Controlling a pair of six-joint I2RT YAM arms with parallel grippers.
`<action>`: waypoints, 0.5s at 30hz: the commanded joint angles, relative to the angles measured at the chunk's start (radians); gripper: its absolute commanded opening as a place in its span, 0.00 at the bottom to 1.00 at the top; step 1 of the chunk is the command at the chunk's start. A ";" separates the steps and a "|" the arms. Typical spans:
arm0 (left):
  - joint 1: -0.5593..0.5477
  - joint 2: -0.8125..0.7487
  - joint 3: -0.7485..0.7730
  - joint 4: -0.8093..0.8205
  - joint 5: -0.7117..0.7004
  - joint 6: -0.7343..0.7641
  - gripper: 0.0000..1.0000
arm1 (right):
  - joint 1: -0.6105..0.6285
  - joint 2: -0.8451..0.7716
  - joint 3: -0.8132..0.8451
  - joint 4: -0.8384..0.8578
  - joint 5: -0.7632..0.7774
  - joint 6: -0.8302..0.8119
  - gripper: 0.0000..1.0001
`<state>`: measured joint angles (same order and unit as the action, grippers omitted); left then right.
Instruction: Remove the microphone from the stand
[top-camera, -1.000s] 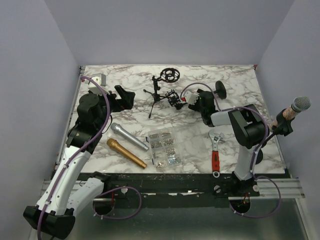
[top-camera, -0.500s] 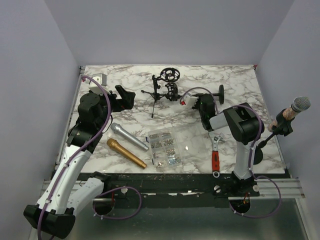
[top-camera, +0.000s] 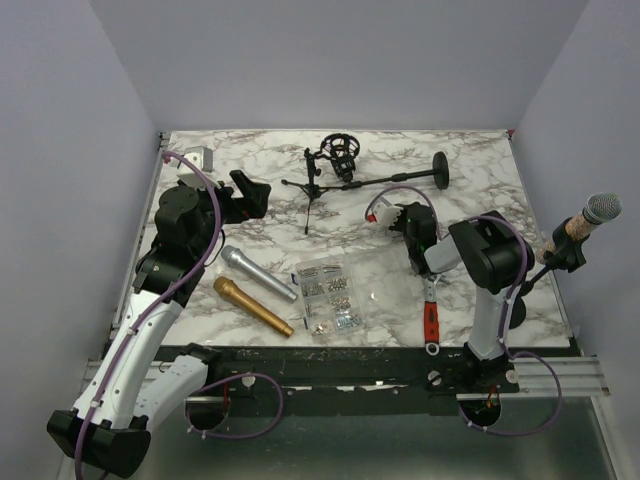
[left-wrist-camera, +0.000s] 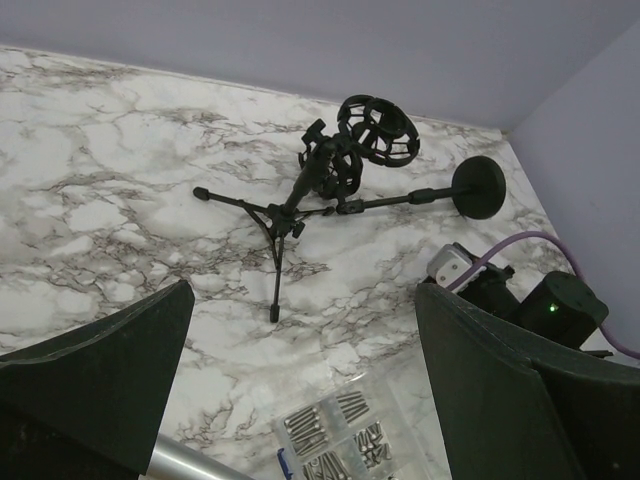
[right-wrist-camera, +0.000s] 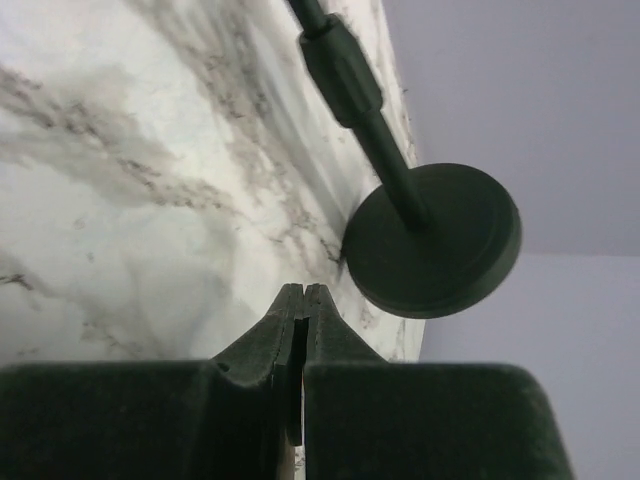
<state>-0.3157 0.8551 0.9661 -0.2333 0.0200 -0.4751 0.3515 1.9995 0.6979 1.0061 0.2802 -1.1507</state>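
Note:
A microphone (top-camera: 597, 210) with a silver mesh head sits in a black stand clip (top-camera: 563, 250) at the table's right edge, tilted up to the right. My right gripper (top-camera: 404, 221) is shut and empty, low over the table well left of that microphone. In the right wrist view its jaws (right-wrist-camera: 303, 292) are closed tip to tip, pointing at a round stand base (right-wrist-camera: 435, 240). My left gripper (top-camera: 250, 195) is open and empty at the back left. In the left wrist view (left-wrist-camera: 305, 290) it looks over a tripod stand (left-wrist-camera: 285, 210).
A black tripod stand with a shock mount (top-camera: 322, 172) and a round-base rod stand (top-camera: 438, 170) lie at the back. A silver microphone (top-camera: 258, 272), a gold microphone (top-camera: 252, 306), a clear screw box (top-camera: 328, 295) and a red-handled wrench (top-camera: 432, 310) lie near the front.
My right gripper has drawn back from the shock mount toward the right and nearer. The round-base stand now lies uncovered. The left arm has not moved.

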 joint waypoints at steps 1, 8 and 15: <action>-0.006 -0.027 -0.011 0.023 0.024 0.007 0.95 | -0.008 -0.069 -0.006 0.023 0.024 0.086 0.01; -0.012 -0.033 -0.012 0.025 0.020 0.010 0.95 | -0.028 -0.186 0.069 -0.271 -0.162 0.271 0.48; -0.016 -0.026 -0.010 0.023 0.027 0.007 0.94 | -0.045 -0.120 0.129 -0.315 -0.201 0.199 0.75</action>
<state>-0.3233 0.8341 0.9642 -0.2314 0.0200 -0.4751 0.3134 1.8381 0.8070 0.7376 0.1318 -0.9340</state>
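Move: The mic-less stand lies on its side ahead of the right hand: its pole collar is about 9 cm forward and 4 cm left, near hand height. Its round base is roughly 11 cm forward and 8 cm right; its holder cage is some 9 cm forward and 20 cm left. From the left hand, the collar is about 32 cm forward, 38 cm right and 29 cm lower. Right hand rises about 4.5 cm beside the lying stand's pole, rolling left side up while its shut fingers open. ##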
